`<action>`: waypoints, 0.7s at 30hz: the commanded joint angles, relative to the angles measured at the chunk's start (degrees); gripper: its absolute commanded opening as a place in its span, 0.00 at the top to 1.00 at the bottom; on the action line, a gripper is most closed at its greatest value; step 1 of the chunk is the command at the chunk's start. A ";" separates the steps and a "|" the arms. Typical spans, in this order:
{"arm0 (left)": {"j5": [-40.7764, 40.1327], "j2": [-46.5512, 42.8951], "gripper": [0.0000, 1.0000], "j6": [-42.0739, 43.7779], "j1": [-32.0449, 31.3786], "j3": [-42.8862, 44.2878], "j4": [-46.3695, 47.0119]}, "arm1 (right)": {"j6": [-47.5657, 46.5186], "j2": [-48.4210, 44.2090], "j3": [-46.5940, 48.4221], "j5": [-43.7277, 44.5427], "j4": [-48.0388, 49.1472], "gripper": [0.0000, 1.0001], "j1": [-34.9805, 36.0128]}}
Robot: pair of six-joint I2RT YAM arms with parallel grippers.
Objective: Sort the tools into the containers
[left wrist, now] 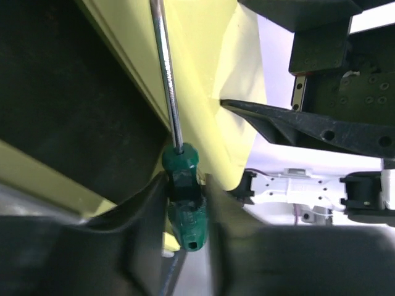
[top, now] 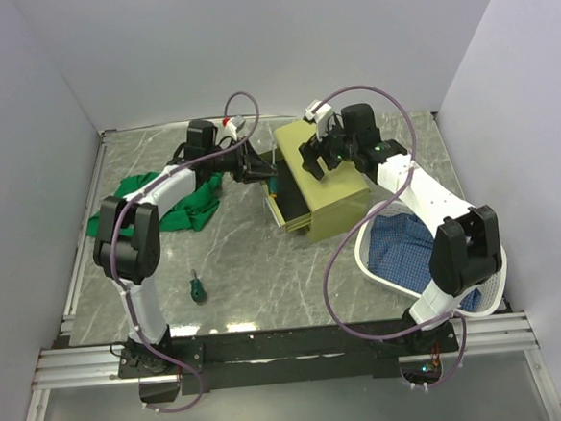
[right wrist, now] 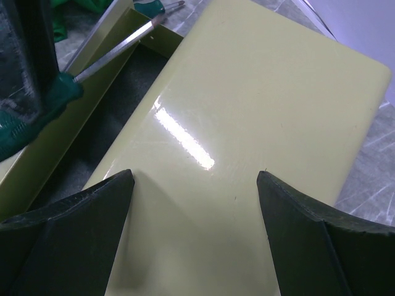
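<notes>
My left gripper (left wrist: 185,206) is shut on the green handle of a screwdriver (left wrist: 184,185), whose metal shaft reaches over the open top drawer (left wrist: 80,117) of the olive-yellow chest (top: 332,183). From above, the left gripper (top: 258,164) sits at the chest's left side, by the pulled-out drawer. My right gripper (right wrist: 194,179) hangs open just over the chest's glossy lid (right wrist: 259,111), nothing between its fingers. The held screwdriver (right wrist: 43,114) shows at that view's left edge. A second green-handled screwdriver (right wrist: 151,7) lies beyond the drawer. A small screwdriver (top: 198,291) lies on the table.
A crumpled green cloth (top: 165,204) lies left of the chest, under the left arm. A white basket (top: 502,286) holding blue checked cloth stands at the right, under the right arm. Grey walls close in the table on three sides.
</notes>
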 commanded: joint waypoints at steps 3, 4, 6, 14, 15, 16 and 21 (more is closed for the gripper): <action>2.06 -3.00 0.47 1.43 0.79 1.91 -0.42 | -0.11 2.24 -4.23 4.36 -15.18 0.11 -1.25; 2.14 -3.70 0.43 1.71 2.19 1.48 -2.34 | -0.11 2.24 -4.23 4.36 -15.18 0.11 -1.25; 2.84 -5.99 0.39 1.45 3.95 0.16 -3.41 | -0.20 2.42 -4.14 4.36 -15.18 0.11 -1.25; -3.72 -18.71 0.32 13.30 11.69 -4.76 -20.09 | -0.20 3.30 -3.62 4.01 -15.35 0.11 -1.25; -10.71 -20.65 0.31 18.79 11.69 -5.55 -27.51 | -0.20 3.47 -3.35 4.01 -15.27 0.11 -1.25; -17.39 -24.24 0.30 21.81 11.00 -6.17 -31.76 | -0.20 3.73 -3.26 3.92 -15.35 0.11 -1.25; -42.05 -29.29 0.24 42.29 6.86 -8.89 -49.01 | -0.20 4.79 -2.12 3.57 -15.61 0.11 -1.25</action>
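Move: The left hand has the screwdriver by its handle at the open drawer, whose middle lies about 2 cm right, 3 cm back and 8 cm below. The cabinet's middle is some 12 cm right and 1 cm back; another screwdriver lies on the table about 8 cm left and 2 cm ahead. From the right hand, over the cabinet top, the drawer is roughly 7 cm left, 6 cm back and 8 cm lower. The left fingers open, freeing the screwdriver, and the hand withdraws some 13 cm left from the drawer. ##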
